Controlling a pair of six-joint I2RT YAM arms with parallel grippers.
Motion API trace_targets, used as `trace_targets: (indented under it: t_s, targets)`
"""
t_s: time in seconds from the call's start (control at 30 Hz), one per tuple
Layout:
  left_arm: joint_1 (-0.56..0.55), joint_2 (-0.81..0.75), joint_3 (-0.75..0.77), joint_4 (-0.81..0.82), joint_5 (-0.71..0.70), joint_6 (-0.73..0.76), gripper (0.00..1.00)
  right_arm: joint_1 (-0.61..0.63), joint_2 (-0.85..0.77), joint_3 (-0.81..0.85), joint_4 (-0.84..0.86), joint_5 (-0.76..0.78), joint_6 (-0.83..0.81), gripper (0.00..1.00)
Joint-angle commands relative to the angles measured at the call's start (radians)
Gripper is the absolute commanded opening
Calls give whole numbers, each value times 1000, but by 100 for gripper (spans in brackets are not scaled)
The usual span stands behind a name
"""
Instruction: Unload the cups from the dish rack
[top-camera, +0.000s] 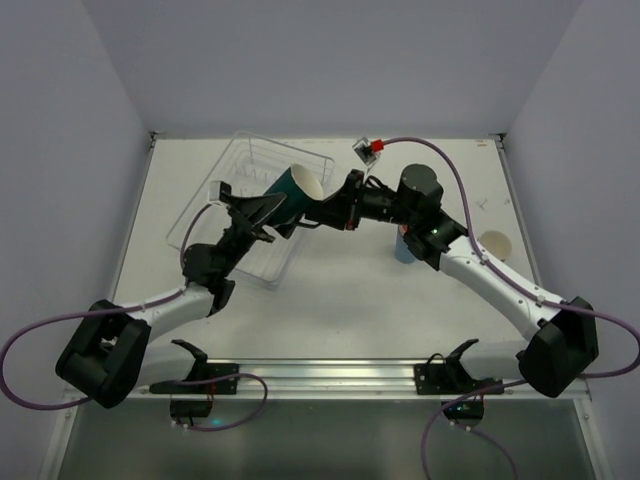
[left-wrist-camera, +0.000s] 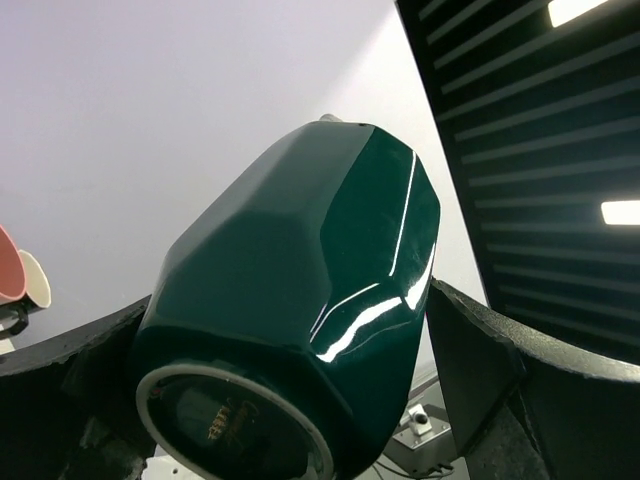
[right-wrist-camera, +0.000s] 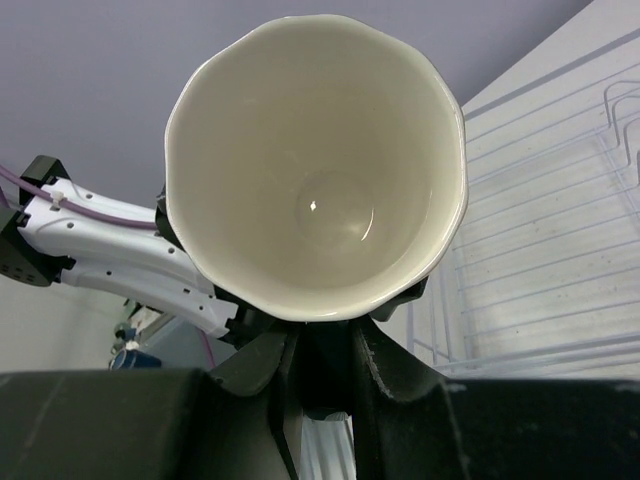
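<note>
A dark teal mug (top-camera: 295, 190) with a cream inside hangs in the air over the right end of the see-through dish rack (top-camera: 250, 165), its mouth turned to the right. My right gripper (top-camera: 335, 212) is shut on its handle; in the right wrist view the two fingers (right-wrist-camera: 380, 345) pinch the handle below the lip of the mug (right-wrist-camera: 315, 170). My left gripper (top-camera: 262, 210) stands open around the mug's base. In the left wrist view the mug (left-wrist-camera: 300, 300) fills the space between the fingers (left-wrist-camera: 500, 380), with a gap on the right side.
A light-blue tumbler (top-camera: 404, 248) stands on the table under the right arm, and a pale cup (top-camera: 494, 244) stands further right. Rack prongs (right-wrist-camera: 560, 230) show right of the mug. A pink cup edge (left-wrist-camera: 8, 265) shows at far left.
</note>
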Motion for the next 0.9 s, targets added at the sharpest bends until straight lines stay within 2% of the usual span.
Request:
trace_targets:
  t_s: [0.0,0.3,0.6,0.87]
  targets:
    - [0,-2,-25,297,61,81,100,0,-87,13,134,34,-7,0]
    - [22,-2,-18,332,148,132,100,-2,-194,-64,105,86,2,0]
    - [29,56,39,482,276,79,100,-6,-272,-91,91,115,27,0]
    - [40,19,64,490,354,90,100,-48,-345,-136,64,123,34,0]
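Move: The green cup hangs between the hands, its handle in the right fingers: its middle lies about 4 cm ahead of the right hand, 3 cm left and 2 cm higher. From the wide-open left hand it is roughly 2 cm ahead, 1 cm right and 2 cm up. The blue cup with the pink one in it stands some 22 cm right of the right hand, 8 cm ahead and 27 cm below; the black mug is 19 cm right of that, level with it. The rack's middle is about 15 cm left of the right hand, 23 cm ahead, 31 cm below. Rightward and somewhat back, at nearly constant height, the right hand draws the green cup about 5 cm out of the open left jaws towards the stacked cups' side, keeping its pinch on the handle and turning a little clockwise. The left hand, fingers still wide, trails back, right and down some 4 cm, its wrist twisting about 15 degrees as the cup pulls ahead of it. ##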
